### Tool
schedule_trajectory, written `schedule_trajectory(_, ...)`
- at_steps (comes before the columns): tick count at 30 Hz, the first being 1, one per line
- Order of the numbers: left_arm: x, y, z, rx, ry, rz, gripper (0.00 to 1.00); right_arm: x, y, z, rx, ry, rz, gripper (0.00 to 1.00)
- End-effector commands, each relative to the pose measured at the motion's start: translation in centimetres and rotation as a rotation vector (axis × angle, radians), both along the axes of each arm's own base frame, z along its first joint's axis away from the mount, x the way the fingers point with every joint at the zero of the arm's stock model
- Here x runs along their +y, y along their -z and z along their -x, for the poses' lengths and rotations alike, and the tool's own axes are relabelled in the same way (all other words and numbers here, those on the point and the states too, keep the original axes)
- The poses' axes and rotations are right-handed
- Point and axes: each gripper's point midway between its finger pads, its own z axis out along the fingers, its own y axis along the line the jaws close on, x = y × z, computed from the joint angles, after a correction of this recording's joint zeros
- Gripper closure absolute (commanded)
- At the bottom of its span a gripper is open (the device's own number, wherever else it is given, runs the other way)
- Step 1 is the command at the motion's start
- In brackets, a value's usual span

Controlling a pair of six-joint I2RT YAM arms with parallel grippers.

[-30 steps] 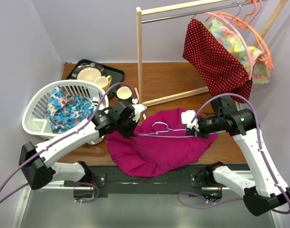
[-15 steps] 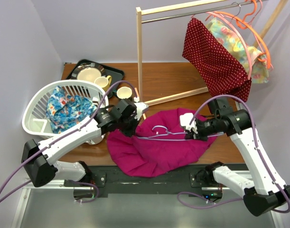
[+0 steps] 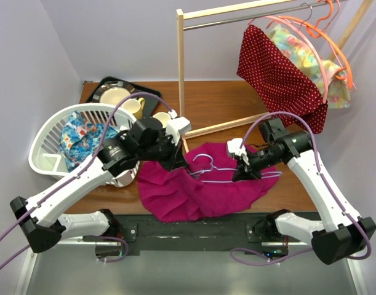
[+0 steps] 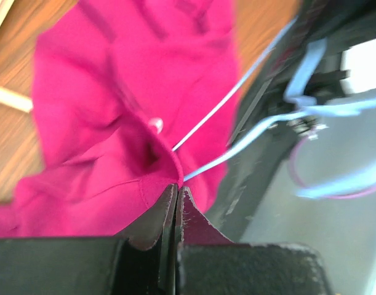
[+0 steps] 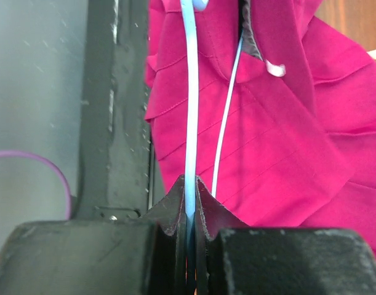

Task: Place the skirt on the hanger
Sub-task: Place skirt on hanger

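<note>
The magenta skirt [image 3: 197,187] lies bunched at the table's near edge, with its upper part lifted. My left gripper [image 3: 179,161] is shut on the skirt's hem [image 4: 114,178]; the left wrist view shows the jaws [image 4: 176,188] pinching the fabric fold. The pale blue wire hanger [image 3: 213,168] rests across the skirt's top. My right gripper [image 3: 239,173] is shut on the hanger's bar [image 5: 190,110], which runs straight out from between its fingertips [image 5: 190,182]. A thinner hanger wire [image 5: 226,117] lies over the pleated cloth [image 5: 286,147].
A white laundry basket [image 3: 47,165] holding blue patterned cloth [image 3: 83,140] stands at the left. Behind it are a black tray [image 3: 152,93] with a plate and a cup [image 3: 160,119]. The wooden rack's post [image 3: 181,74] rises mid-table; a red dotted garment [image 3: 277,74] and orange hangers [image 3: 326,43] hang at the right.
The left arm rose and both moved inward. The left gripper lifted the skirt's hem up and to the right; the right gripper carried the hanger left. The skirt drew into a narrower heap.
</note>
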Motion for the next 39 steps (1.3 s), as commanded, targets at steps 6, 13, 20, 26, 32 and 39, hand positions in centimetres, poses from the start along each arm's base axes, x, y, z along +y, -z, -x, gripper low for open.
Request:
schedule_trajectory(6, -3.0, -12.5, 2.4, -0.098, 0.145, 0.419, 1.0, 3.2, -2.7, -3.9, -0.038, 0.143, -0.186, 1.0)
schedule_trajectory(13, -3.7, -9.9, 1.3, -0.05, 0.086, 0.435, 1.0, 5.2, -3.1, -4.3, 0.076, 0.097, -0.293, 1.0)
schedule_trajectory(20, -3.3, -5.9, -0.4, -0.039, -0.009, 0.343, 0.52, 5.8, -1.4, -5.0, 0.125, 0.12, -0.308, 1.0)
schedule_trajectory(26, 1.1, -4.2, -0.5, -0.203, -0.013, 0.121, 0.19, 6.0, 1.2, -6.0, 0.135, 0.15, -0.294, 1.0)
schedule_trajectory(32, 4.4, -0.8, -0.2, -0.407, 0.139, -0.092, 0.18, 5.6, 0.3, -5.5, 0.074, 0.111, -0.291, 1.0)
schedule_trajectory(39, 2.1, 1.1, -0.9, -0.632, 0.367, -0.083, 0.17, 4.6, -1.5, -2.4, -0.036, 0.001, -0.318, 1.0)
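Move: The left hand already pinches the magenta skirt's waist; the blue hanger's left end, hidden just inside the cloth, is about 4 cm below it and 1 cm to its left, level fore and aft. The hanger hook is some 5 cm to this hand's right, 4 cm ahead and 5 cm lower, the near rack post's foot about 13 cm ahead, 1 cm left and 14 cm below. From the right hand, which holds the hanger, the skirt's waist opening lies roughly 13 cm left and 1 cm ahead, at about its height. Upward first, about 6 cm with a small drift right, the left hand lifts the pinched waist at the hanger's left end, opens wide and lets go, then swings some 7 cm left and sinks again over the skirt, its wrist turning. The right hand meanwhile keeps its pinch on the hanger and carries it left and forward, about 5 cm each way, into the waist opening, rolling its left side up. ##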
